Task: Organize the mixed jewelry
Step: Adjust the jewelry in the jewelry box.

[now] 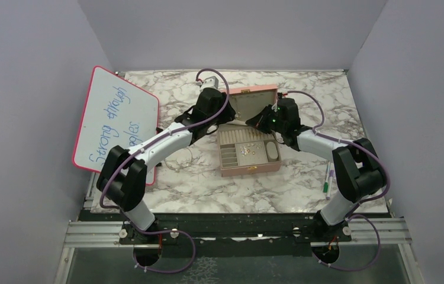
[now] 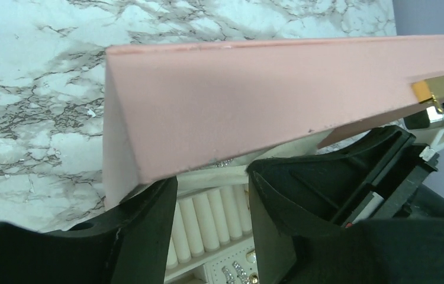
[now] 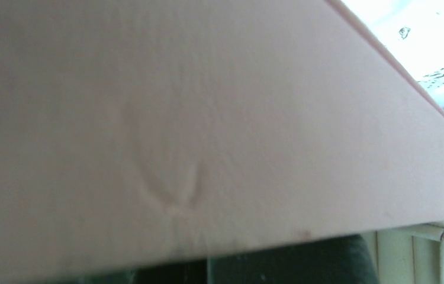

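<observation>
A pink jewelry box (image 1: 238,170) stands open at mid-table, its lid (image 1: 255,102) raised at the back. Tiny gold and silver pieces of the mixed jewelry (image 1: 249,150) lie in its middle compartments, and sparkly earrings (image 2: 235,274) show beside the cream ring rolls (image 2: 208,219). A thin silver chain (image 1: 179,164) lies on the marble left of the box. My left gripper (image 1: 222,122) (image 2: 212,177) is open at the lid's left lower edge, nothing between its fingers. My right gripper (image 1: 262,122) (image 3: 208,266) is shut close against the lid (image 3: 208,118), which fills its view.
A whiteboard (image 1: 116,118) with a red frame leans at the left, partly under my left arm. A green-and-white marker pen (image 1: 328,180) lies on the marble (image 1: 208,195) right of the box, by my right arm's elbow. Grey walls close in both sides.
</observation>
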Controlling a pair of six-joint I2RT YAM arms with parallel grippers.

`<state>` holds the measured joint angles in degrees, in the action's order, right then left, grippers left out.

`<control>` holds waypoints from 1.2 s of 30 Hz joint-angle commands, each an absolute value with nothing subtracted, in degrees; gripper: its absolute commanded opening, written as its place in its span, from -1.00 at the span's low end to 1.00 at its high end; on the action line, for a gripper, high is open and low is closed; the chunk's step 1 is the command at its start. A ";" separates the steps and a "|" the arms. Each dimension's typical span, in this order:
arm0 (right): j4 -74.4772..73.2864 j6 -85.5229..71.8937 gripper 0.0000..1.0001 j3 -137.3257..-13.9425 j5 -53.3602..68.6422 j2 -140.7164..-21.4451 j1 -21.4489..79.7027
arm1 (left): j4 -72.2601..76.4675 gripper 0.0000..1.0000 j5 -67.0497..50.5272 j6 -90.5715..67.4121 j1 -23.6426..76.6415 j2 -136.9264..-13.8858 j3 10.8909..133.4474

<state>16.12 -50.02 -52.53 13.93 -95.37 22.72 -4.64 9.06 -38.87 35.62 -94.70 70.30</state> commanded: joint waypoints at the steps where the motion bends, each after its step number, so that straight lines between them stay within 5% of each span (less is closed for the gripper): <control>1: 29.11 -49.32 -0.98 -52.59 24.13 -93.85 21.76 | 1.13 0.00 7.49 -38.07 34.19 -90.56 67.96; 16: 40.30 -45.03 -0.98 -49.74 36.22 -95.30 20.97 | -0.19 -0.01 10.83 -37.44 33.93 -101.33 72.64; 20: 39.58 -43.83 -0.98 -49.53 36.67 -95.27 20.92 | -1.45 -0.16 13.11 -37.35 33.93 -103.18 73.79; 25: 38.59 -43.24 -0.98 -49.22 35.69 -95.02 20.96 | -4.29 -0.58 17.03 -37.15 34.01 -104.00 74.12; 36: 49.50 -47.30 -0.98 -47.30 37.71 -94.31 20.94 | -9.80 -0.67 17.96 -34.54 34.54 -103.74 75.84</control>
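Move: The left hand's half-open fingers hang near the left end of the white pocket strip at the foot of the lid, which is some 2 cm ahead, 1 cm right and 4 cm below. The necklace in the pocket shows just beyond, roughly 3 cm ahead and 2 cm right, and the ring rolls are about 7 cm back, 5 cm right and 10 cm lower. The strip's left end is about 5 cm left of the right hand, nearly level. Up about 1.5 cm at first, then down some 5 cm and forward 2–3 cm, the left hand brings its fingertips in to the strip's left end under the leaning lid and closes partway, pinching the fabric. The right hand stays at the strip with its fingers shut on it, tipping them up and turning counter-clockwise, roughly 15 degrees in all. ##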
